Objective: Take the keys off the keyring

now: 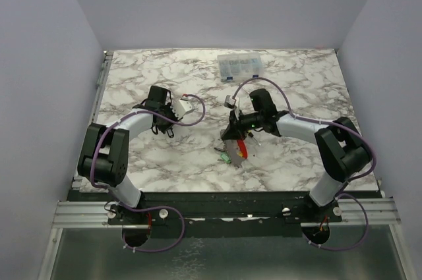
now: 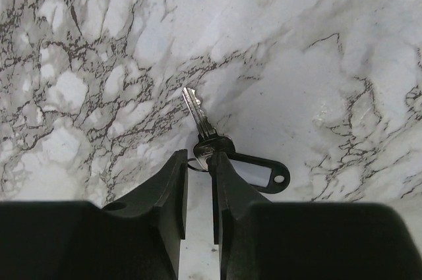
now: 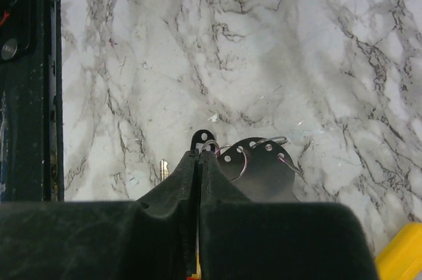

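In the left wrist view my left gripper (image 2: 196, 156) is closed to a narrow gap around the small split ring (image 2: 195, 163) of one key (image 2: 198, 118). That key has a black tag (image 2: 256, 173) and is apart from the keyring. My right gripper (image 3: 199, 153) is shut on a thin black tag (image 3: 202, 138) ringed to the keyring's perforated grey metal disc (image 3: 264, 168). From above, the keyring's red band (image 1: 241, 147) sits just below the right gripper (image 1: 232, 134), with green-tagged keys (image 1: 227, 158) beside it. The left gripper (image 1: 163, 127) is at mid-left.
A clear parts box (image 1: 241, 64) stands at the back of the marble table (image 1: 290, 82). A loose silvery key blade (image 3: 163, 169) shows left of my right fingers. A yellow plastic piece (image 3: 402, 253) fills the lower right corner of the right wrist view.
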Robot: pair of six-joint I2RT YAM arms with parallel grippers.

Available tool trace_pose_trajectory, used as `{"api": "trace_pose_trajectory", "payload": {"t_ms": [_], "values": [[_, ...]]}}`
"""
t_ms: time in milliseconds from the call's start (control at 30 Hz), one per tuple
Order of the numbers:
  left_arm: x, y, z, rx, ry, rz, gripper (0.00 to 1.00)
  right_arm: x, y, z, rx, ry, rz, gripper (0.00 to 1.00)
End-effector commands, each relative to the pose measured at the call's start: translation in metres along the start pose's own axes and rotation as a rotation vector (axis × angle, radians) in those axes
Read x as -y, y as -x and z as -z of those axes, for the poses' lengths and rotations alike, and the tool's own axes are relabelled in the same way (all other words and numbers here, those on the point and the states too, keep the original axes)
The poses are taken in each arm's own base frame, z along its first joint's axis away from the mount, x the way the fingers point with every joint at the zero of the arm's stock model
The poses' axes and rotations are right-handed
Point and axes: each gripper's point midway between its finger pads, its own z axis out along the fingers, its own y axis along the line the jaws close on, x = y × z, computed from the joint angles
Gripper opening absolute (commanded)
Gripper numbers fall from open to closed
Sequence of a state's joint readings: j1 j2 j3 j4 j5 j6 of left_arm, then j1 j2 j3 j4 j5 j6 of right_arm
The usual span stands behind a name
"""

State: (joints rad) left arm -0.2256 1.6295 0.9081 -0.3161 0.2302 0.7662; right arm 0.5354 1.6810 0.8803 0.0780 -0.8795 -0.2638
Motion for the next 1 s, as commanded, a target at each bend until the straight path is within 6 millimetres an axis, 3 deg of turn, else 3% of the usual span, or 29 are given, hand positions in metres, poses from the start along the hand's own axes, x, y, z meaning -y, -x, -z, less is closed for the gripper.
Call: {"api": "trace_pose_trajectory", "payload": {"t_ms": [0,167,400,533,667,767,967], "values": [[0.016,-0.022,0.006,-0.069,-0.056,0.025,0.27,0.009,0.011,-0.005,-0.015,-0.007,-0.005,0.1],[0.012,-0.002,0.012,-0.017,-0.066,0.045,0.43,0.013,0.029,-0.001,-0.005,-0.03,-0.025,0.29],[-0.001,0.035,0.033,0.065,-0.065,0.076,0.56,0.007,0.062,0.013,0.01,-0.04,-0.02,0.62],[-0.014,0.063,0.052,0.128,-0.045,0.113,0.74,0.008,0.089,0.034,0.057,-0.09,-0.009,0.76],[-0.034,0.094,0.072,0.174,-0.006,0.196,0.98,0.019,0.113,0.065,0.101,-0.156,-0.013,0.91],[-0.049,0.117,0.087,0.205,0.013,0.254,0.99,0.035,0.128,0.097,0.153,-0.228,-0.041,1.0],[-0.09,0.15,0.108,0.237,0.092,0.446,0.99,0.077,0.139,0.179,0.246,-0.406,-0.168,1.0]]}}
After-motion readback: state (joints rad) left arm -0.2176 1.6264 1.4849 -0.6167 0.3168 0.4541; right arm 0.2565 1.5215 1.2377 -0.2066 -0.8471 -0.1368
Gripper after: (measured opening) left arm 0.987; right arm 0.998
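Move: The single key with its black tag is at the left fingertips, its middle about 2 cm to the right of the left hand and 1 cm lower. The right hand still holds the bundle: its grey scraper plate hangs about 4 cm back, 2 cm right and 3 cm below, the green clip 6 cm straight back. The yellow screwdriver lies 5 cm ahead and 6 cm right of that hand; the tagged key is some 18 cm to its left and 2 cm ahead. Up and away go both hands, opening wide to let go: the left first frees the tagged key almost on the spot, then climbs some 18 cm while heading forward and a little right. The right releases the bundle as it moves forward and up, then swings right over the screwdriver, ending about 15 cm higher and 10 cm farther out, turned some 20 degrees clockwise. ##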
